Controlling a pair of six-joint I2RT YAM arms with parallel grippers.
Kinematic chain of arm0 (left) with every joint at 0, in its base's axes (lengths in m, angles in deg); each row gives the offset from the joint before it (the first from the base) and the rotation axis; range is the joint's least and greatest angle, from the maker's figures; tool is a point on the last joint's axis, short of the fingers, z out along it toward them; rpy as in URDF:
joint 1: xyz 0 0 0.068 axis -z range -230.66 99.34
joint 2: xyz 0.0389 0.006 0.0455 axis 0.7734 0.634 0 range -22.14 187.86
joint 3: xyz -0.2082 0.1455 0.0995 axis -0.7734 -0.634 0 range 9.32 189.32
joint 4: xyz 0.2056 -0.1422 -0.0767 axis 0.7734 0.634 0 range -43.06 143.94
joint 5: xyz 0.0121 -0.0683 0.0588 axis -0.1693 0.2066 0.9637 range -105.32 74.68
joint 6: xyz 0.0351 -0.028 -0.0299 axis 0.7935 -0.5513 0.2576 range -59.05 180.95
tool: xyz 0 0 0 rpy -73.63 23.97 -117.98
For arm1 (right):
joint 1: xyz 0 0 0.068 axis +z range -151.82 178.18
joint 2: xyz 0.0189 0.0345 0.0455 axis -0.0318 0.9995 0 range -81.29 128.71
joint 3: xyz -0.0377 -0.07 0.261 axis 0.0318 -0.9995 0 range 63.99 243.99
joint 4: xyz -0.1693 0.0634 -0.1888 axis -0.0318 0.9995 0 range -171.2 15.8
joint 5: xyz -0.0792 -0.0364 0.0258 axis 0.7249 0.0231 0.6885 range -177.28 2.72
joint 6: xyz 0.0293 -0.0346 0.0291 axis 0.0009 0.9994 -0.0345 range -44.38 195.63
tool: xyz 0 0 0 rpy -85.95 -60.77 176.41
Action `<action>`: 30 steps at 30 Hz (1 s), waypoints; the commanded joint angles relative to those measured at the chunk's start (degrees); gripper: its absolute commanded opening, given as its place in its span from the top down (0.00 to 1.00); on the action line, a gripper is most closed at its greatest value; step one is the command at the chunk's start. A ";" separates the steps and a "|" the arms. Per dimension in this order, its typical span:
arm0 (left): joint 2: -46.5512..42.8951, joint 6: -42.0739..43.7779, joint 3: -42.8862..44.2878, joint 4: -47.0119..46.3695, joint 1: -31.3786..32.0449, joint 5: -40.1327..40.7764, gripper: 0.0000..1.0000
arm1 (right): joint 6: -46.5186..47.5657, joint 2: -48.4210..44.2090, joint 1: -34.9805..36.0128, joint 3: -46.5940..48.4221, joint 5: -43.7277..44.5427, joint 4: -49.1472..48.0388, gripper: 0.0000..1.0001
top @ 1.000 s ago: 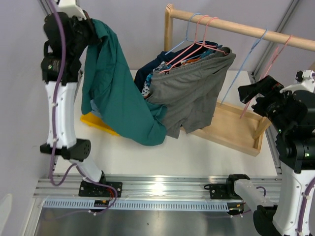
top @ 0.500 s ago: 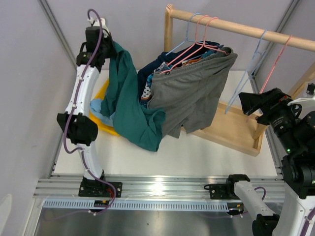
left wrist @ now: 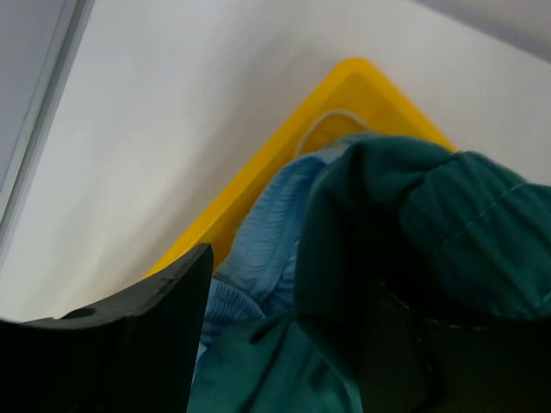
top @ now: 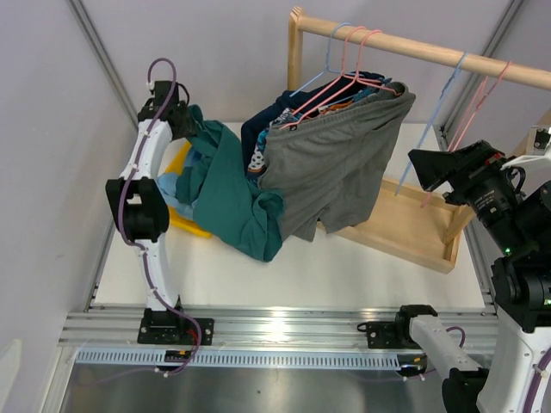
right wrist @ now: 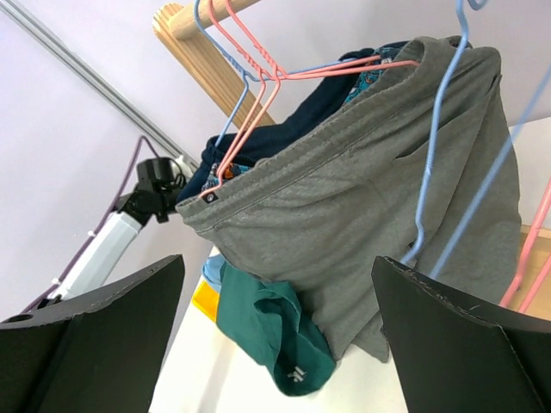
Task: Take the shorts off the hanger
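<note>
The teal green shorts [top: 228, 194] slump from my left gripper [top: 185, 120] down over the yellow bin [top: 185, 225] and onto the table. In the left wrist view the teal cloth [left wrist: 448, 224] drapes over the right finger; the jaws of the left gripper [left wrist: 293, 344] stand apart. Light blue shorts [left wrist: 267, 241] lie in the bin [left wrist: 284, 146]. Grey shorts [top: 340, 168] hang on a pink hanger [top: 344, 77], with navy shorts [top: 258, 125] and patterned ones [top: 256, 159] behind. My right gripper [top: 426, 163] is open, to the right of the grey shorts [right wrist: 370, 215] and apart from them.
A wooden rail [top: 413, 47] on a wooden post carries the hangers. Two bare hangers, blue [top: 439, 112] and pink [top: 478, 103], hang near my right gripper. The rack's wooden tray base [top: 405, 228] lies under them. A grey wall stands close on the left.
My left arm has come down and back toward the yellow bin, carrying the teal shorts lower. Its jaws have parted. My right gripper has shifted slightly left toward the rack.
</note>
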 commanded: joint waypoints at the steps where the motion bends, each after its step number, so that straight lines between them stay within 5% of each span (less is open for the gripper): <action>1: -1.38 -2.42 -4.23 1.52 -1.75 5.38 0.32 | -0.79 -0.28 -0.20 1.39 -1.42 -1.76 0.01; 7: -3.23 -5.24 -9.34 0.11 -7.28 0.73 0.31 | -0.62 -0.54 -0.20 2.35 -1.07 -0.35 0.01; 8: -3.49 -5.33 -9.61 0.28 -7.55 0.46 0.25 | -0.62 -0.54 -0.20 2.36 -1.07 -0.44 0.01; 9: -3.76 -5.50 -9.88 0.63 -7.55 1.76 0.01 | -0.79 -0.54 -0.12 2.18 -1.15 -0.52 0.01; 15: -13.47 -11.90 -19.14 -0.84 -10.36 3.45 0.01 | -2.64 1.73 -0.12 1.30 -4.58 -5.44 0.01; 19: -21.68 -12.80 -28.32 -9.72 -13.00 -9.97 0.01 | -4.83 6.21 -0.12 3.84 -9.24 -10.01 0.01; 26: -29.60 -18.84 -39.49 -33.88 -13.09 -54.40 0.01 | -5.99 16.49 5.14 9.38 -9.69 -15.82 0.01; 30: -30.21 -27.56 -42.13 -46.64 -12.39 -64.14 0.01 | -1.77 24.31 14.54 15.88 -3.02 -12.31 0.01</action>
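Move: From the right hand, the grey shorts' waistband on its pink hanger lies about 17 cm ahead, 7 cm left and slightly higher; the empty blue hanger hangs some 9 cm ahead and 2 cm right, the empty pink one 10 cm ahead and 8 cm right. From the left hand, the middle of the green garment is roughly 13 cm back, 11 cm right and 12 cm below, over the yellow box, whose middle is 11 cm back and 4 cm right. The left fingers, already parting, open fully and come free of the green garment as the hand backs off about 10 cm, sinking and veering left, then it climbs some 15 cm from its low point and swings right, the fingers turning up from their steep downward slant and round to the right. After a short pause the right hand, still wide open, reaches forward about 9 cm, nearly as far left and a little up, past the empty blue hanger towards the grey shorts' waistband and pink hanger, turning about 15 degrees counter-clockwise, with no grip on them yet. ##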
